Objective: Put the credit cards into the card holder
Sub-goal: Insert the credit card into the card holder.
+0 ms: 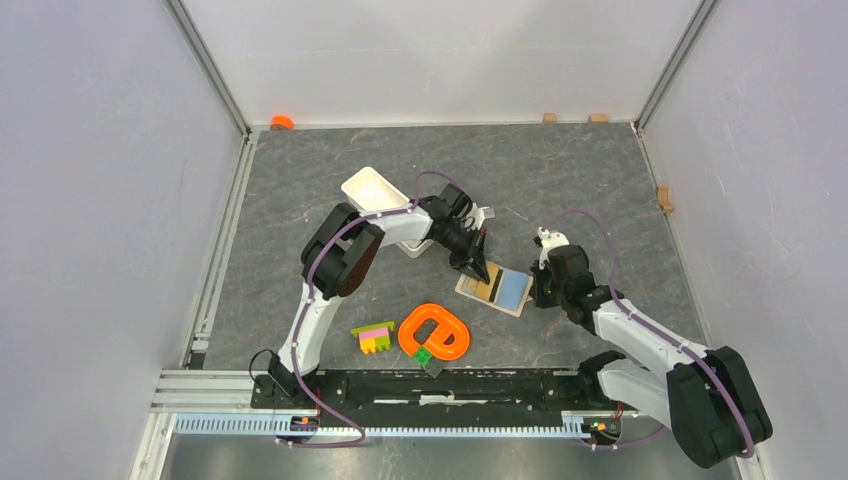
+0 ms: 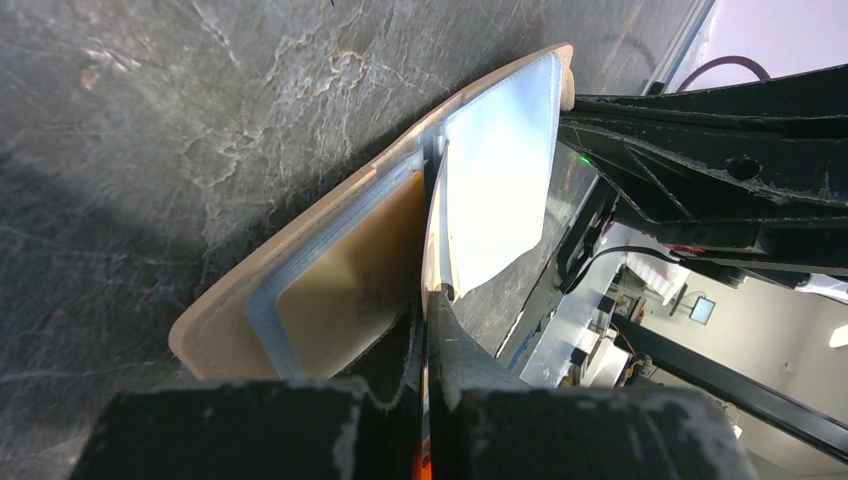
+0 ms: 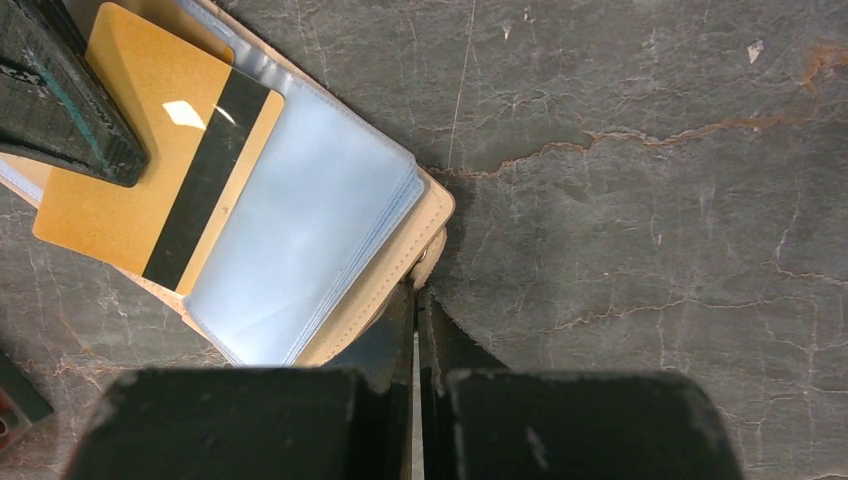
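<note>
The beige card holder (image 1: 497, 289) lies open on the dark table between the two arms. An orange-gold credit card (image 3: 130, 190) with a black stripe lies over its left half; in the left wrist view another gold card (image 2: 345, 290) shows behind a clear sleeve. Pale blue sleeves (image 3: 300, 230) cover the right half, and I cannot pick out a light blue card among them. My left gripper (image 2: 437, 300) is shut on the orange-gold card with the black stripe. My right gripper (image 3: 417, 295) is shut on the holder's clasp tab (image 3: 432, 265) at its right edge.
A white tray (image 1: 375, 190) sits behind the left arm. An orange ring toy (image 1: 435, 332), pink-yellow-green bricks (image 1: 375, 338) and a small green brick (image 1: 425, 356) lie near the front rail. Small blocks (image 1: 663, 197) rest along the far and right walls.
</note>
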`<state>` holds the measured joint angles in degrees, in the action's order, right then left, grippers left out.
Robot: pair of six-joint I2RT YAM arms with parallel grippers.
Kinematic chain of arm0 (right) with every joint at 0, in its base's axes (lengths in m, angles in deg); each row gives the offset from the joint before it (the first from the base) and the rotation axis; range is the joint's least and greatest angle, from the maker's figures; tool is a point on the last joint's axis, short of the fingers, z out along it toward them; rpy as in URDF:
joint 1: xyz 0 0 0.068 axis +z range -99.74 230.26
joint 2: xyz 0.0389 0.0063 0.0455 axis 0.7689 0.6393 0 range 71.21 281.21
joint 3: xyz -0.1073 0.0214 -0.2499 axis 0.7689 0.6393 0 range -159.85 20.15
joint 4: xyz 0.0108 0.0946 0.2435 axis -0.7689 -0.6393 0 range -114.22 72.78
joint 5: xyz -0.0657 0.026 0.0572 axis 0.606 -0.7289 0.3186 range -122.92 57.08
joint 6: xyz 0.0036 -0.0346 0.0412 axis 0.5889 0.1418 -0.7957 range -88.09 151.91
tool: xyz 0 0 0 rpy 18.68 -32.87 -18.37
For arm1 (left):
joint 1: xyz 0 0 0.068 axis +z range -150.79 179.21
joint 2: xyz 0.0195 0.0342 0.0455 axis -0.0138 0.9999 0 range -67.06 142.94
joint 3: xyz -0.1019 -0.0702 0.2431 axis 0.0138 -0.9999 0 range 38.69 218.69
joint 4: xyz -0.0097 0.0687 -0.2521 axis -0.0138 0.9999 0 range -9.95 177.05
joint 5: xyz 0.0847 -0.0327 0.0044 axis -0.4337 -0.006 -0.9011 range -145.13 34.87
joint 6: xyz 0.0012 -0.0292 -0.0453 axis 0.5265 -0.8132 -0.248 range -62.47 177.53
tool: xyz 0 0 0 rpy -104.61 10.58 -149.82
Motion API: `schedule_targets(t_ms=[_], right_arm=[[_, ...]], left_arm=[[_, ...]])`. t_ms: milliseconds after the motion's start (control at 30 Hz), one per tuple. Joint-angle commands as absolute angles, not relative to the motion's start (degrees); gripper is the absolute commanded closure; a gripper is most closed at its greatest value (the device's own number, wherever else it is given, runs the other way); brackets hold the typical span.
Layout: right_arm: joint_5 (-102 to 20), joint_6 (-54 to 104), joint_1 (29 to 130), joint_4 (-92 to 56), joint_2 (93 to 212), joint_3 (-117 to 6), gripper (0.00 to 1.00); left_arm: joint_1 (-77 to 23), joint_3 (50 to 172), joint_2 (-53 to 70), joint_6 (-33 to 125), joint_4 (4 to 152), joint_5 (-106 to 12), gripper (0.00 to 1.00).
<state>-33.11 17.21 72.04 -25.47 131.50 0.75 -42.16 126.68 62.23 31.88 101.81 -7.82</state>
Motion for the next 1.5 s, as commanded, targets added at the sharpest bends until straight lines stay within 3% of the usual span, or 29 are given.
schedule_targets(t_ms=[0, 900, 1367, 1467], right_arm=[[-33.3, 17.5, 72.8, -27.4, 132.6, 0.1, 1.0], [-31.6, 16.7, 73.8, -26.2, 133.6, 0.9, 1.0], [-31.0, 16.6, 74.2, -26.4, 133.7, 0.7, 1.0], [-30.7, 16.7, 74.3, -26.8, 133.5, 0.6, 1.0]], left_arm=[[-42.8, 125.8, 64.8, 29.7, 96.9, -11.4, 0.98], [-47.3, 116.8, 61.7, 14.7, 77.1, -9.2, 0.98], [-48.1, 115.8, 61.4, 13.6, 75.8, -11.3, 0.98], [-48.1, 114.6, 60.0, 14.1, 76.4, -12.9, 0.88]])
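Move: The credit card is already pinched in the left fingers. The clear sleeve it is being taken to, on the card holder's right half, lies about 5 cm to the left hand's right, 2 cm back and 1 cm below. The right hand pinches the holder's end tab; the sleeve is roughly 4 cm to its left, level fore and aft, 1 cm below. From the left hand, the orange letter sits some 12 cm back and 12 cm left. The card, still pinched in the left fingers, is slid into and along the clear sleeve towards the holder's right end, about 5 cm to the right and back: slowly at first, then in one quick push before the hand stops, its wrist turning slightly. The right fingers keep their pinch on the tab, easing about a centimetre right and forward. ##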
